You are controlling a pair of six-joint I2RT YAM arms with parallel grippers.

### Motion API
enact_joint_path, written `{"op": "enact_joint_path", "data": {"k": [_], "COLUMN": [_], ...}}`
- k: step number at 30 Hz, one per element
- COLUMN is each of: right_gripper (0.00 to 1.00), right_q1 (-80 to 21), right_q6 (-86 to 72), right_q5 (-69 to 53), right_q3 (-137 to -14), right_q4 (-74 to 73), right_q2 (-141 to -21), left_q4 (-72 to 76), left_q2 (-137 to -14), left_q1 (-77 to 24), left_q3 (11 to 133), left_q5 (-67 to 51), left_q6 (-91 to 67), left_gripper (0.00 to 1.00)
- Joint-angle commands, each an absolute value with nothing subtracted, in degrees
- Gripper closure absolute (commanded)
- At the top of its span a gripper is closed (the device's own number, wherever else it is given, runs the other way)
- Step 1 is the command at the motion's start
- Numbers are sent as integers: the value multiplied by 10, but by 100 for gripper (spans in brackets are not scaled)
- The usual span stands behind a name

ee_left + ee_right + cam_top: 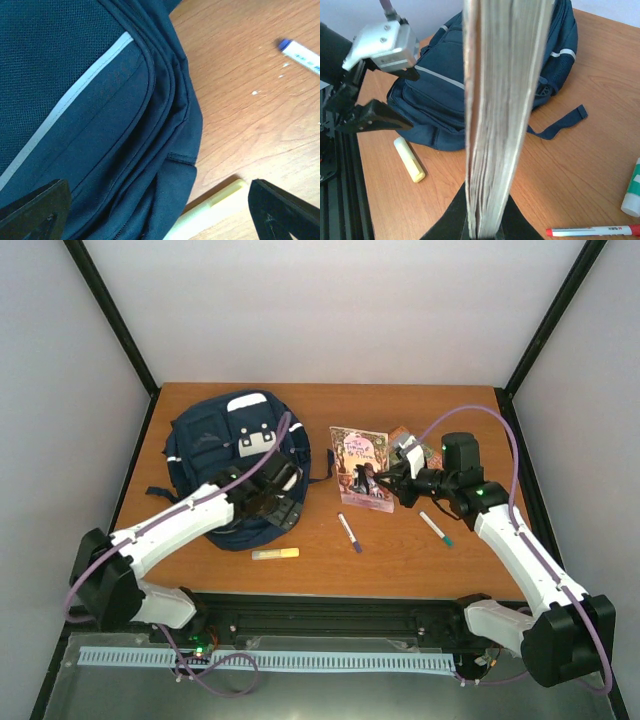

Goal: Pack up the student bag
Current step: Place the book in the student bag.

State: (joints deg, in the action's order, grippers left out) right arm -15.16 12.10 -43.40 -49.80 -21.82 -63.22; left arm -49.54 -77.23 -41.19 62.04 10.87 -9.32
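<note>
The student bag (225,455), a navy backpack with white patches, lies flat at the left of the table. My left gripper (272,492) hangs over its near right edge, open with nothing between its fingers. In the left wrist view the bag's fabric (90,125) fills the space between the left gripper's (160,217) wide-apart jaws. My right gripper (386,483) is shut on a pink illustrated book (360,468), held upright just right of the bag. In the right wrist view the book's page edge (502,115) rises from the shut right gripper (484,222), with the bag (440,100) behind it.
A yellow highlighter (275,554) lies by the bag's near edge. A purple-capped pen (350,532) and a teal-capped pen (436,528) lie mid-table. Another book (405,438) lies behind the held one. A red-capped pen (595,231) and a white marker (632,195) lie near my right gripper.
</note>
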Motion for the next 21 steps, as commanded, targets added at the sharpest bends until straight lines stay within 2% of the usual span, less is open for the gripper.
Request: {"op": "enact_joint_path", "data": {"k": [1, 7, 11, 15, 21], "right_gripper": [97, 97, 96, 96, 96], "right_q1": [-150, -149, -147, -147, -147], "right_q6": [132, 134, 136, 138, 140], "right_q5": [-439, -442, -445, -448, -450], "right_q3": [-496, -496, -494, -496, -496], "right_q4": [-205, -206, -206, -207, -209], "right_q2": [-629, -622, -620, -624, -624], "left_q4": [-509, -494, -493, -500, -492], "left_q2": [-807, -857, -870, -907, -939], "left_q1": [-439, -444, -444, -444, -444], "left_q3": [630, 636, 634, 636, 637], "left_q5": [204, 228, 192, 195, 234], "left_q6": [-83, -62, -34, -32, -35], "left_gripper": [0, 2, 17, 38, 41]}}
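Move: The near right edge of the student bag, its folded zip side, lies almost straight below the open left hand: about 8 cm down, 1 cm ahead and 1 cm left. The yellow highlighter is roughly 5 cm back of this hand, level sideways, and the purple marker some 18 cm right and 1 cm ahead, both about 14 cm down. From the right hand, that bag edge is about 25 cm left, level forward and 17 cm lower. Lower the left gripper about 7 cm onto the near right edge of the student bag, drifting only a centimetre forward and left, while tilting it some 20 degrees so the fingertips swing to the left. Partway down, start closing the wide-open fingers to a bit over half, one on each side of the fabric fold. Keep the right hand still, holding the book. ##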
